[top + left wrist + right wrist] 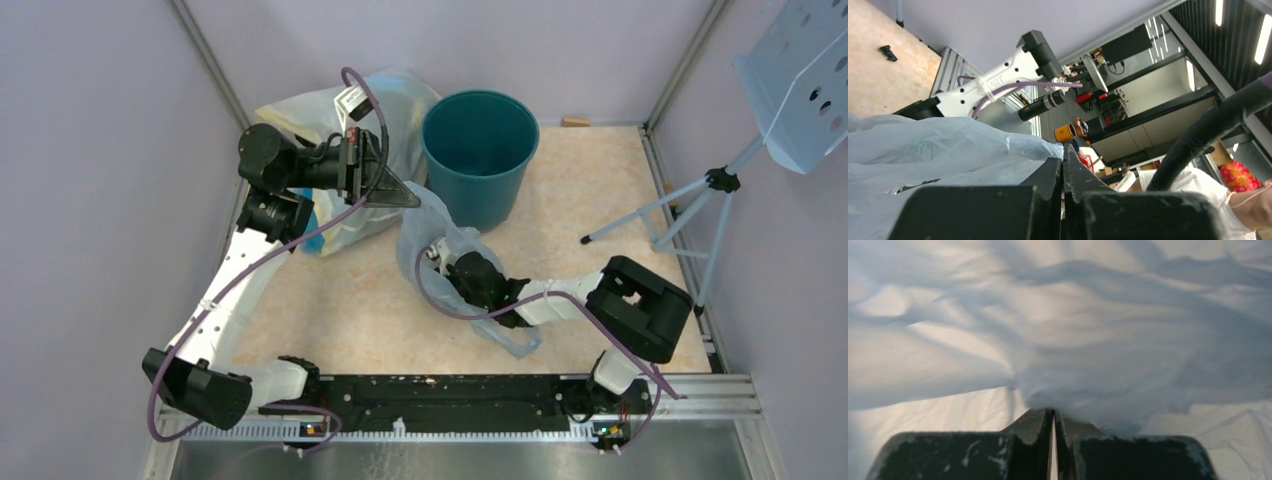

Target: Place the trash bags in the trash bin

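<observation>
The trash bin (480,150) is a round dark teal bucket standing upright at the back of the table. The trash bag (428,232), thin pale-blue film, hangs crumpled between my two grippers just in front of the bin. My left gripper (408,198) is raised left of the bin and shut on the bag's upper edge; in the left wrist view the bag (923,155) runs into the closed left gripper (1063,150). My right gripper (442,260) is lower, wrapped in the film. The bag (1073,330) fills the right wrist view, pinched in the shut right gripper (1053,412).
A large yellowish translucent bag (320,110) with blue items lies behind the left arm, against the back wall. A tripod stand (700,190) with a perforated pale plate (800,80) stands at the right. The bag's tail (515,340) trails on the table near the right arm.
</observation>
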Controlling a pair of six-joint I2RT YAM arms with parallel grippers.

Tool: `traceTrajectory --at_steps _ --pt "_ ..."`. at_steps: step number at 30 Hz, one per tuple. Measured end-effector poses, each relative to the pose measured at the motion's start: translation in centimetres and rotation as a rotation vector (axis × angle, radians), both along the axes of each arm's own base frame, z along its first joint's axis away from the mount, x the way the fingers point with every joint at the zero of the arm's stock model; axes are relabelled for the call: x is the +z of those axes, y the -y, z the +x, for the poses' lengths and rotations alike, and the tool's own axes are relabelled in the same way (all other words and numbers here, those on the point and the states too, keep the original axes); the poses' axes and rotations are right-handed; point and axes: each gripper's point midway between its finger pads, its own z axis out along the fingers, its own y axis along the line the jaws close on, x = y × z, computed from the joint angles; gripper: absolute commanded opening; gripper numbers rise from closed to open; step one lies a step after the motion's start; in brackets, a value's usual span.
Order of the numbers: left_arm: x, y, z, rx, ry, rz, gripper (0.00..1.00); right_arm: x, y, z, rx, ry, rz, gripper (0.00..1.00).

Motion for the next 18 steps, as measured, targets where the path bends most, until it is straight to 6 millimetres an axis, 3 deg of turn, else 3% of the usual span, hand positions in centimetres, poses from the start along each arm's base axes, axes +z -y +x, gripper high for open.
traceTrajectory --at_steps 6,14,18 --pt "0.6 -0.5 -1.5 -0.018 0.041 -0.009 0.00 0.8 -0.2 -0.2 0.006 -0.026 0.012 0.00" --pt "0.5 -0.7 -2.0 -0.024 0.016 -0.006 0.00 4.9 -0.7 2.3 -0.038 -0.004 0.073 0.00" --pt "3.9 -0.9 -2.7 -0.033 0.063 -0.047 0.00 6.4 -1.2 3.9 -0.073 0.015 0.057 0.00"
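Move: The trash bin's middle lies about 23 cm ahead of my left hand, 11 cm to its right and 33 cm below; that hand already pinches the rim of the hanging blue trash bag. The bag's middle is roughly 2 cm back from my right fingertips, 4 cm to their right and 10 cm above. From my left hand the large plastic bag lies some 27 cm ahead, 17 cm left and 35 cm below. After a brief wait I raise my right hand about 6 cm, bringing it 4 cm forward towards the bin with its shut fingers still in the bag. My left hand keeps its pinch high on the rim, eases 2 to 3 cm back, then hoists about 4 cm, mostly at the very end. ##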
